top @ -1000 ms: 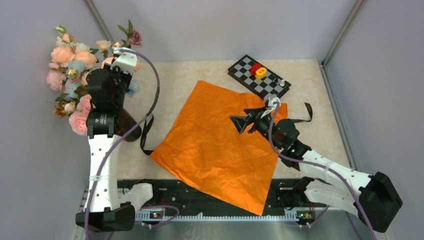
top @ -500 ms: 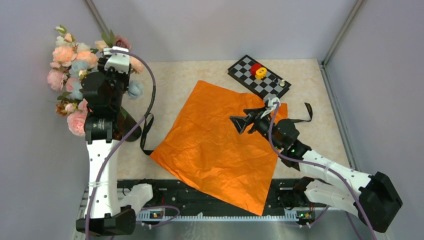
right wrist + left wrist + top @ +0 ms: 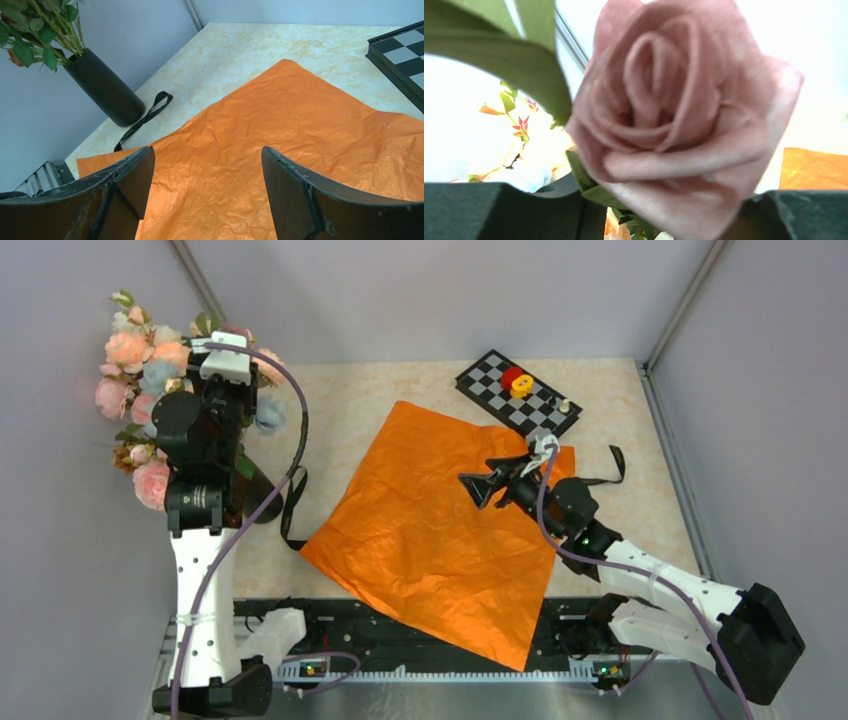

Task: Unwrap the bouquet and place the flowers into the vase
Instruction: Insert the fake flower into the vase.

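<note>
The flowers (image 3: 135, 360), pastel pink, peach and pale-blue blooms, stand bunched at the far left, their green stems (image 3: 45, 30) in the black vase (image 3: 102, 87). In the top view my left arm hides most of the vase. My left gripper (image 3: 669, 210) is up among the blooms with its jaws apart, and a mauve rose (image 3: 674, 115) fills its view just in front of the fingers (image 3: 499, 212). The orange wrapping paper (image 3: 440, 530) lies spread flat mid-table. My right gripper (image 3: 478, 487) hovers open over that paper (image 3: 280, 130), holding nothing.
A black ribbon (image 3: 292, 510) lies on the table between the vase and the paper's left corner. Another black strip (image 3: 610, 470) lies by my right arm. A chessboard (image 3: 518, 390) with red and yellow pieces sits at the back right.
My left gripper has opened and the left arm has risen a little. The mauve rose has swung left toward the bunch. The right arm has not moved.
</note>
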Tool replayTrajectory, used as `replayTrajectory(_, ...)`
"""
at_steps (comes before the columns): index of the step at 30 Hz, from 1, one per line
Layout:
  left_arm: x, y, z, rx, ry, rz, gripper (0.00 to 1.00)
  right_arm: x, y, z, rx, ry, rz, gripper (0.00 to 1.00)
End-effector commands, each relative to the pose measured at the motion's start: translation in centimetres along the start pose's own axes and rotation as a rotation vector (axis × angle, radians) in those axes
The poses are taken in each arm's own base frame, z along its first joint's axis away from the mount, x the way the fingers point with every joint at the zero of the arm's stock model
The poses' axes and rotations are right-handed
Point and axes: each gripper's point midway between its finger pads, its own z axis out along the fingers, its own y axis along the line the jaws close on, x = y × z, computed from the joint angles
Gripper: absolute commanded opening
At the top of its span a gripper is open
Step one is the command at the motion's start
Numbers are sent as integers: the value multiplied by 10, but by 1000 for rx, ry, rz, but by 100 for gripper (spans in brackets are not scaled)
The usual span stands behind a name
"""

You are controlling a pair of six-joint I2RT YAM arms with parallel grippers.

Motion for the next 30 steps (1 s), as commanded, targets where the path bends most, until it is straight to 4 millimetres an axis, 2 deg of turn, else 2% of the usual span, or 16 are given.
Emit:
replayTrajectory(1,-23,6,-2,-16,-91,-14,41,-21,9,6,-32,-49,3,79)
replayTrajectory(4,-16,4,0,-11,-78,-9,29,-20,9,7,-31,-45,2,79)
replayTrajectory(9,15,0,4,-26,5,10,7,-19,8,7,-30,-41,-2,79)
replayTrajectory(13,37,2,3,-56,64,26,1,-18,8,7,-29,-38,-3,79)
replayTrajectory(17,55,1,1,-68,111,35,0,-15,12,8,-52,-26,-3,79)
replayTrajectory(22,68,-1,-1,-75,142,33,0,-16,12,8,-53,-27,2,79)
replayTrajectory(26,57,1,-4,-80,121,18,2,-17,11,7,-46,-31,3,79)
replayTrajectory(30,37,8,-8,-95,78,1,6,-19,10,6,-37,-37,3,79)
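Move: Between the left hand's open fingers stands the rose's stem, its bloom roughly 4 cm above and 1 cm ahead of the hand. The vase mouth lies about 7 cm left and 22 cm below, level fore-and-aft; the blooms already in the vase centre some 10 cm left and 2 cm back. The black ribbon lies almost straight below, around 47 cm down. From the right hand, the rose is about 37 cm left, 7 ahead and 27 higher. Closing on the stem just under the rose's bloom, the left hand starts with a tiny lift. It then pushes the pinched stem down about 5 cm towards the vase, edging 1–2 cm left towards the other blooms with the fingers still pointing forward, and slows to a stop with its grip kept. ##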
